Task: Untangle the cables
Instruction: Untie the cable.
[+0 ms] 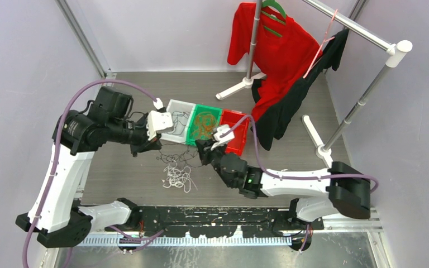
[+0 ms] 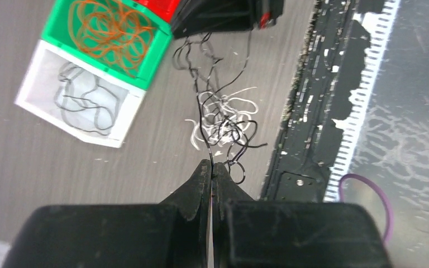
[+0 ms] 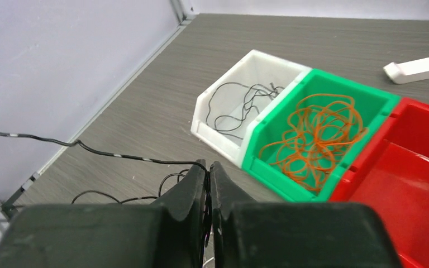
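A tangle of white and black cables [image 1: 177, 174] lies on the grey table in front of the bins. My left gripper [image 2: 211, 166] is shut on a black cable [image 2: 200, 120] that rises from the tangle [image 2: 227, 118]. My right gripper [image 3: 208, 166] is shut on black cable too, with one strand [image 3: 111, 154] running taut off to the left. In the top view the left gripper [image 1: 157, 146] and the right gripper [image 1: 202, 149] hang on either side of the black strands [image 1: 176, 153]. Orange cables [image 3: 315, 134] lie in the green bin, and a black cable [image 3: 240, 103] in the white bin.
Three bins stand in a row: white [image 1: 180, 103], green [image 1: 212, 107] and red [image 1: 238, 146]. A clothes rack with red and black garments [image 1: 279, 53] stands at the back right, its white feet [image 1: 313, 131] on the table. The black base rail [image 1: 212, 215] runs along the near edge.
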You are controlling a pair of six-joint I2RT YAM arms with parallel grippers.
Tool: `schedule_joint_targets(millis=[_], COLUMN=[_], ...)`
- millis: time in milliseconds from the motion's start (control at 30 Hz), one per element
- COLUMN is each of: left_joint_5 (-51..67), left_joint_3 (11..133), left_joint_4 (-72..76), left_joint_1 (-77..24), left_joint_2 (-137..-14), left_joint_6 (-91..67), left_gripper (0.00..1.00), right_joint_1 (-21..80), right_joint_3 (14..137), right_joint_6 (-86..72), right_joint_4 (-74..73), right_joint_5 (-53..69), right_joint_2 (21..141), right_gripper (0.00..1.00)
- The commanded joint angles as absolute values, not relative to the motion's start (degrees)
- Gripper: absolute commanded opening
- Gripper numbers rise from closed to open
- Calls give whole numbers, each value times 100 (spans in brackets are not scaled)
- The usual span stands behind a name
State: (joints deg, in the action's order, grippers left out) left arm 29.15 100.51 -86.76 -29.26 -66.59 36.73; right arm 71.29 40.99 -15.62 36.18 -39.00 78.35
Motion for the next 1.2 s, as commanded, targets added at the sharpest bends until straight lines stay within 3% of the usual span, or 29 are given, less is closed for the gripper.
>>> schedule_joint_targets(millis=[0, 167, 567, 933, 967, 1100, 1167], left_joint_5=[2486, 2032, 1377, 58, 96, 1160, 1647], left_joint_3=[10732, 11146, 9833, 9364, 9319, 9271, 9348], left_joint_4=[-8857, -9266, -8795, -6493, -6382, -6373, -6637], left_joint_1=[-2944, -2944, -2944, -2945, -2944, -2951, -2945], left_joint_2=[-6465, -6419, -5747, -5289, -5247, -5141, -5244], left_joint_6=[4202, 4521, 4669, 4088, 3988, 3592, 3421], left_gripper=[0, 0, 0, 0, 0, 0, 0], right_joint_1=[6961, 6884, 6873, 6873, 6871, 6873, 6868], right_joint_3=[3660, 3227, 3200, 3199, 3170, 3190, 3392], right_joint_6=[-1511, -1516, -1511, -1933, -2006, -2058, -2054], right_joint_4=[3562, 3261, 2481, 2293, 2336, 2530, 2504], right_joint_5=[-4524, -4576, -4428, -4288, -4174, -3256, -2893], right_joint_2=[7046, 6214, 5301, 5222, 5157, 5078, 5154], right_gripper=[13, 16, 20, 21, 25, 60, 69])
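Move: Both hands already pinch the black cable. Its loose tangle hangs between them: from the left hand about 8 cm right, 4 ahead and 18 below; from the right hand roughly 7 left, 4 back and 8 below. The white cable pile lies on the table some 12 cm left of the right hand, 5 back and 22 down. The white bin is about 19 ahead and 11 left of that hand, the green bin 17 ahead and 2 left, both some 21 lower. Keeping its pinch on the black cable, the left hand draws it left some 6 cm, rising, dipping back, then swinging forward and up as the fingers tilt up about 30 degrees. The right hand, shut on the same cable at first, pulls away to the right about 10 cm, pauses, then opens wide and lets go, easing slightly back to the left and up. ##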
